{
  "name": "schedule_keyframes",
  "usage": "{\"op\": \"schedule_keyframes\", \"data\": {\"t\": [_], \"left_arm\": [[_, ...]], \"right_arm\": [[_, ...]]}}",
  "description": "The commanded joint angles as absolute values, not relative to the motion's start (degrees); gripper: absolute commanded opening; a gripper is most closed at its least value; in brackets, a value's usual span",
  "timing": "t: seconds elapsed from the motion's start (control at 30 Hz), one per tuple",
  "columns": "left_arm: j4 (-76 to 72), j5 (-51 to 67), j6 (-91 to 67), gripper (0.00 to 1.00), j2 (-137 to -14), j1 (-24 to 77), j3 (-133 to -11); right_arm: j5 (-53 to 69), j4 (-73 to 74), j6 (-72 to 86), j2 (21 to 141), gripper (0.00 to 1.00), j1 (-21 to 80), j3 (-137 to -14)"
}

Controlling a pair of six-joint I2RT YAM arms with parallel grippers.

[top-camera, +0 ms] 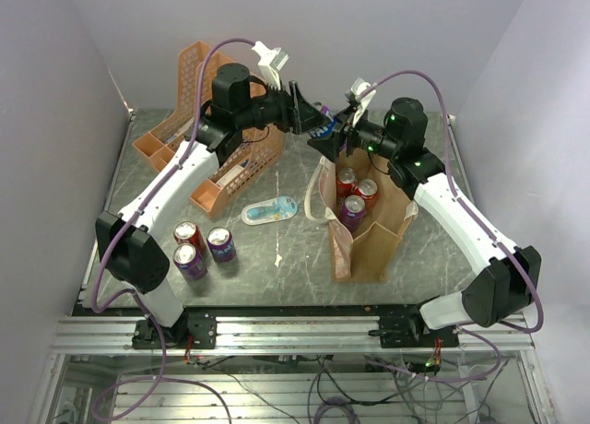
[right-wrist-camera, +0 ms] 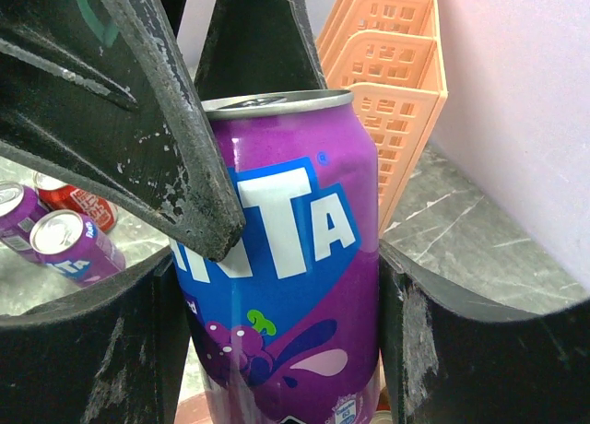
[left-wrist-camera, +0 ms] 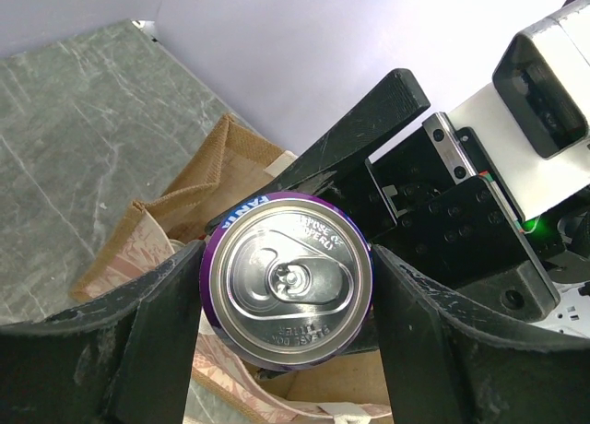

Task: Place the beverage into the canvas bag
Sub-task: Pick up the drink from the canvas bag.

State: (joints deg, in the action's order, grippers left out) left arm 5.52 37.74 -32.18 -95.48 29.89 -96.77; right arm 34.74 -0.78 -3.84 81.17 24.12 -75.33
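Observation:
The beverage, a purple Fanta can (left-wrist-camera: pixel 288 278), is held tilted near the far end of the open canvas bag (top-camera: pixel 369 244). My left gripper (left-wrist-camera: pixel 288 290) reaches down over the can's top and is shut on it, its fingers (left-wrist-camera: pixel 157 332) pressed against opposite sides. My right gripper (right-wrist-camera: pixel 277 341) is shut on the same can (right-wrist-camera: pixel 295 258) from the side, lower on the body. In the top view the two grippers meet over the bag's far end, left gripper (top-camera: pixel 312 120) and right gripper (top-camera: pixel 329 140). The tan bag (left-wrist-camera: pixel 212 180) shows below the can, with three cans (top-camera: pixel 353 207) standing inside it.
Three more cans (top-camera: pixel 198 246) stand on the table near the left arm's base. An orange mesh organiser (top-camera: pixel 184 120) stands at the back left. A pale blue packet (top-camera: pixel 269 210) lies left of the bag. Walls enclose the table on three sides.

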Motion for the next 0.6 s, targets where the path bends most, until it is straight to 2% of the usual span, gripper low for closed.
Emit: {"op": "schedule_keyframes", "data": {"t": [0.0, 0.07, 0.17, 0.4, 0.57], "left_arm": [[0.32, 43.1, -31.7, 0.09, -94.62, 30.97, -96.87], [-0.46, 43.62, -31.24, 0.07, -94.5, 30.38, -97.63], [-2.5, 44.68, -31.14, 0.07, -94.17, 28.99, -98.65], [-4.65, 46.56, -29.4, 0.07, -93.48, 25.8, -101.08], [-4.17, 46.74, -28.27, 0.07, -92.67, 23.9, -101.87]], "right_arm": [[33.4, -5.08, -3.04, 80.59, 0.23, 24.66, -76.99], [32.59, -3.13, -3.76, 80.07, 0.33, 24.61, -76.6], [31.68, 1.2, -5.97, 78.99, 0.57, 24.62, -76.47], [29.63, 10.31, -10.19, 75.49, 0.96, 24.61, -75.76], [29.3, 15.52, -10.61, 73.46, 0.98, 24.61, -75.81]]}}
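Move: The purple drink is in both my grippers, well above the table. From my left hand, gripping its lid end, its middle is about 3 cm right and 3 below; from my right hand on the lower body, it is 1 cm left and 1 above. The bag's middle is roughly 12 cm right of my right hand, 5 back and 23 below. Inside it, the nearest red can is about 7 cm right, 6 ahead and 29 below that hand. I let my right hand give up the drink: after a brief hold its fingers spread wide, come off the can, and the hand backs away about 3 cm, back and to the right, tipping slightly down. My left hand keeps its pinch on the lid end and carries the can about 3 cm left and up, drifting slightly forward, away from the bag. ##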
